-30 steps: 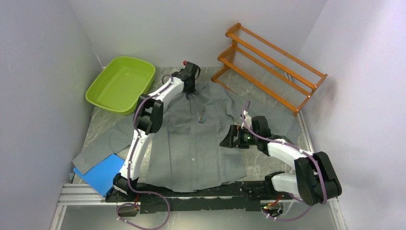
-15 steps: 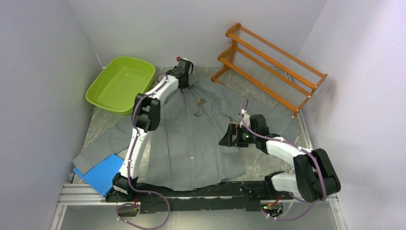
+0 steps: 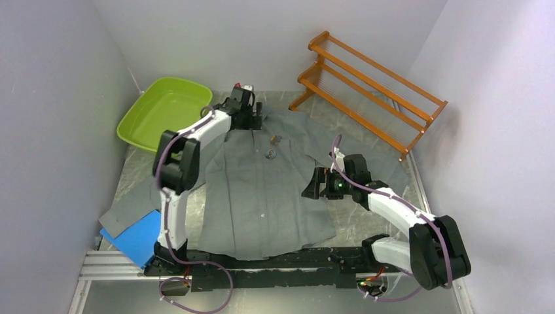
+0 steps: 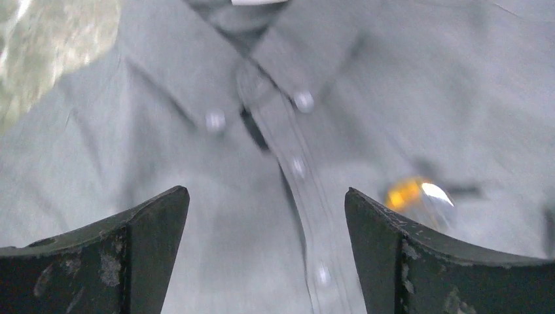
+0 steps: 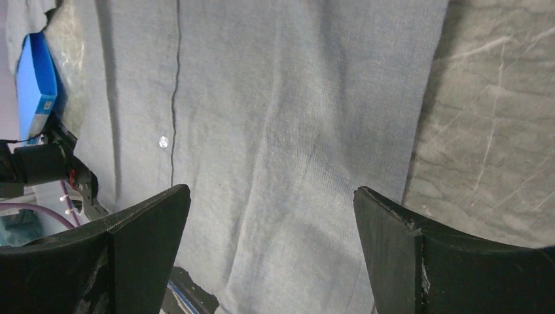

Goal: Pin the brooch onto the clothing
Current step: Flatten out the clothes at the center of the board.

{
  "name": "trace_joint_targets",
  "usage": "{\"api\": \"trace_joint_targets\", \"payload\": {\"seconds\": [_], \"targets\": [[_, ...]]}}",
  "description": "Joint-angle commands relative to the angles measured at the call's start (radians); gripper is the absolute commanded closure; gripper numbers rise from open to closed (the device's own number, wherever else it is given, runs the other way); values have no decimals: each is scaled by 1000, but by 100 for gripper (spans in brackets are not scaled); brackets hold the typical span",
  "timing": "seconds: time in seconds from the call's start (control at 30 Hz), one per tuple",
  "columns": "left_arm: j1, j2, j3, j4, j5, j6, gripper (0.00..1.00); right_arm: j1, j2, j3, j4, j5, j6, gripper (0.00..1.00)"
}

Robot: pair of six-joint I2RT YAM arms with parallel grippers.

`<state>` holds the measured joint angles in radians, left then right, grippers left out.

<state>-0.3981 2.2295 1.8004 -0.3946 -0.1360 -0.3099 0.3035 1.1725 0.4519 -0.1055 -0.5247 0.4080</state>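
The clothing (image 3: 262, 190), a dark-grey button-up shirt, lies spread flat on the table with its collar (image 4: 196, 72) at the far end. The brooch (image 3: 269, 154) rests on the chest just right of the button strip, with a small golden bit (image 3: 275, 138) above it. In the left wrist view it is a blurred orange and silver spot (image 4: 419, 195). My left gripper (image 3: 256, 120) hovers at the collar, open and empty (image 4: 267, 193). My right gripper (image 3: 307, 190) stands open over the shirt's right side (image 5: 271, 190), holding nothing.
A lime-green basin (image 3: 163, 114) sits at the far left and an orange wooden rack (image 3: 370, 85) at the far right. A blue flat pad (image 3: 137, 237) lies near the left arm's base, partly under a sleeve. Bare marble tabletop (image 5: 497, 118) shows beside the shirt's right edge.
My left gripper, shut at the collar a second ago, tugged the shirt towards the far end and has now opened and let go. The brooch shifted slightly with the cloth. My right gripper stayed open.
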Motion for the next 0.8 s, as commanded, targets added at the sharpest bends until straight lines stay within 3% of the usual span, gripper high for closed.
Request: {"api": "trace_joint_targets", "payload": {"seconds": [0.0, 0.17, 0.33, 0.47, 0.53, 0.77], "targets": [[-18, -413, -261, 161, 66, -79, 6, 4, -51, 58, -33, 6, -23, 0], [-8, -697, -558, 134, -85, -146, 7, 6, -64, 44, -17, -15, -7, 0], [72, -852, -743, -14, -218, -266, 15, 9, -49, 41, -6, -38, -5, 0], [183, -899, -890, -53, -172, -337, 22, 16, -48, 57, -34, -7, 3, 0], [220, -900, -941, -48, -176, -355, 33, 23, -44, 65, -54, 24, 10, 0], [317, -810, -994, -62, -237, -449, 56, 45, -28, 46, -30, 15, 70, 2]]}}
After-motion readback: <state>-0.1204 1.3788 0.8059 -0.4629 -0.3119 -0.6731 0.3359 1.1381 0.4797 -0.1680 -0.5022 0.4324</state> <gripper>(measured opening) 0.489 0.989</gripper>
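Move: The left hand, open just over the shirt top, is bound for the left sleeve near the armpit, about 22 cm back, 21 cm to its left and 5 cm below. The collar lies some 7 cm ahead of the hand. The small orange badge is about 4 cm back and 7 cm right, the round brooch 10 cm back and 6 cm right. The green basin's middle is 29 cm left and 5 cm ahead. From the right hand, that sleeve spot is about 40 cm left and 4 cm ahead. Leaving the collar empty, the left hand heads for the left sleeve by the armpit in a high arc. It first draws back while rising about 16 cm, then swings left and back and sinks just as far, ending low over the cloth without visible contact. On the way it turns roughly 40 degrees counter-clockwise, and its wide-open fingers narrow to about half. ##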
